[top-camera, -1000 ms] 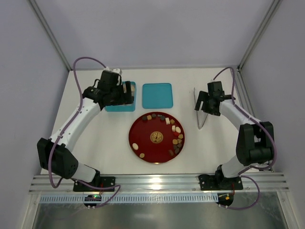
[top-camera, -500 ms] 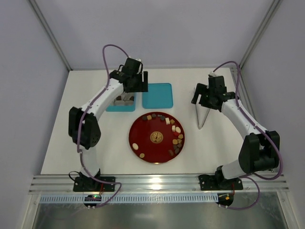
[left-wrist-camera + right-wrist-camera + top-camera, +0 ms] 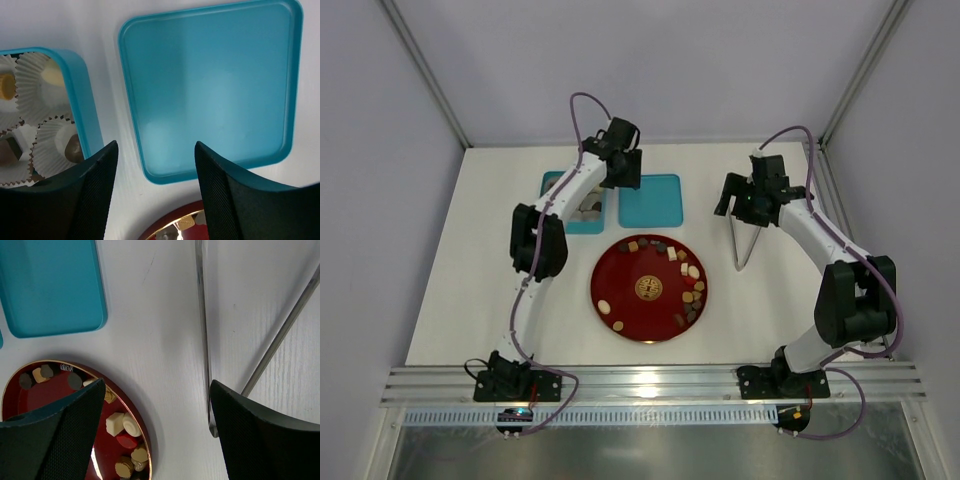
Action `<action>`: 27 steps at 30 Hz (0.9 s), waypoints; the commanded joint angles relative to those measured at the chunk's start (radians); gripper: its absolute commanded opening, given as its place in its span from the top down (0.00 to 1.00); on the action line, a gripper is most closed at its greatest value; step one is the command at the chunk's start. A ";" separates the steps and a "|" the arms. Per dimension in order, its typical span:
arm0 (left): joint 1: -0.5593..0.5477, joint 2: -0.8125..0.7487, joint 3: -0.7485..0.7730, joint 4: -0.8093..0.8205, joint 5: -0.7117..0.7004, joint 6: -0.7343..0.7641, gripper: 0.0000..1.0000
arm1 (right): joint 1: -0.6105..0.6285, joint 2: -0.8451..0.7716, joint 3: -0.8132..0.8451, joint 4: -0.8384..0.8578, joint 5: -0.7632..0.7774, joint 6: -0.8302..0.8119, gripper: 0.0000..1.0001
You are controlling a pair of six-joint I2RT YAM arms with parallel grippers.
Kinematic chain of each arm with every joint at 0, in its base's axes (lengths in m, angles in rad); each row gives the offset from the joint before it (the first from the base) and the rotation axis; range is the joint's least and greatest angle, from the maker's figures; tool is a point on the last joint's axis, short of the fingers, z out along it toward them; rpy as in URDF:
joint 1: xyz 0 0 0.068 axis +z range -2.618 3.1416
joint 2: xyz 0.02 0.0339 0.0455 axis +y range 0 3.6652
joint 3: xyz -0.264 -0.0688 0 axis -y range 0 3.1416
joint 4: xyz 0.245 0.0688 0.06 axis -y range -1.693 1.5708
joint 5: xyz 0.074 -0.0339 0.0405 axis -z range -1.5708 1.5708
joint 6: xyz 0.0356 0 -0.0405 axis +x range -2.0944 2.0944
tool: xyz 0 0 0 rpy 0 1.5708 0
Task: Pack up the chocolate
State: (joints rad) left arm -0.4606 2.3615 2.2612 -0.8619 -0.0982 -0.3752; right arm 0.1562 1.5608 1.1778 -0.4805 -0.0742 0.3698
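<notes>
The chocolate (image 3: 692,272) lies in several small pieces round the rim of the red plate (image 3: 620,300); the right wrist view shows creamy and tan pieces (image 3: 124,424). A few pieces sit in paper cups (image 3: 70,144) inside the blue box (image 3: 82,100). My left gripper (image 3: 625,180) hangs open and empty above the gap between the box and the flat blue lid (image 3: 210,85), with nothing between its fingers (image 3: 90,200). Open and empty too, my right gripper (image 3: 157,390) hovers over the metal tongs (image 3: 204,340).
The blue box (image 3: 563,222) is partly hidden under the left arm. The lid (image 3: 650,200) lies beside it, just behind the plate. Metal tongs (image 3: 745,240) rest on the table to the plate's right. Walls close the table on three sides.
My left arm has swung right, from over the box to the gap by the lid, its jaws narrowing a little. The right gripper has shifted slightly back and left.
</notes>
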 commanded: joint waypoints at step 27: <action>0.031 0.176 0.074 -0.019 0.061 -0.007 0.59 | 0.023 0.079 0.051 0.131 -0.090 -0.002 0.15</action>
State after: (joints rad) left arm -0.4362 2.5294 2.3043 -0.8959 -0.0666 -0.3672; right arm 0.1673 1.6218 1.1931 -0.4034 -0.1387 0.3721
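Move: The lid lies about 10 cm below the left hand, its middle some 5 cm to the right and 2 cm ahead. The open chocolate box has its middle some 13 cm to the left and 2 cm ahead, 9 cm down; the red round tray of chocolates is roughly 20 cm back and 5 cm to the right, 10 cm down. From the right hand, the lid's middle is about 11 cm ahead, 15 cm to the left and 12 cm below. Onto the lid's left edge the left hand sinks almost straight down, about 8 cm, quick at first and then slowing, while the wrist tips about 10 degrees. Its fingers narrow by about a third but stay open, one outside the edge and one over the inside; no pinch yet. The right hand, wide open and empty, eases some 2 cm left and forward towards the lid. ##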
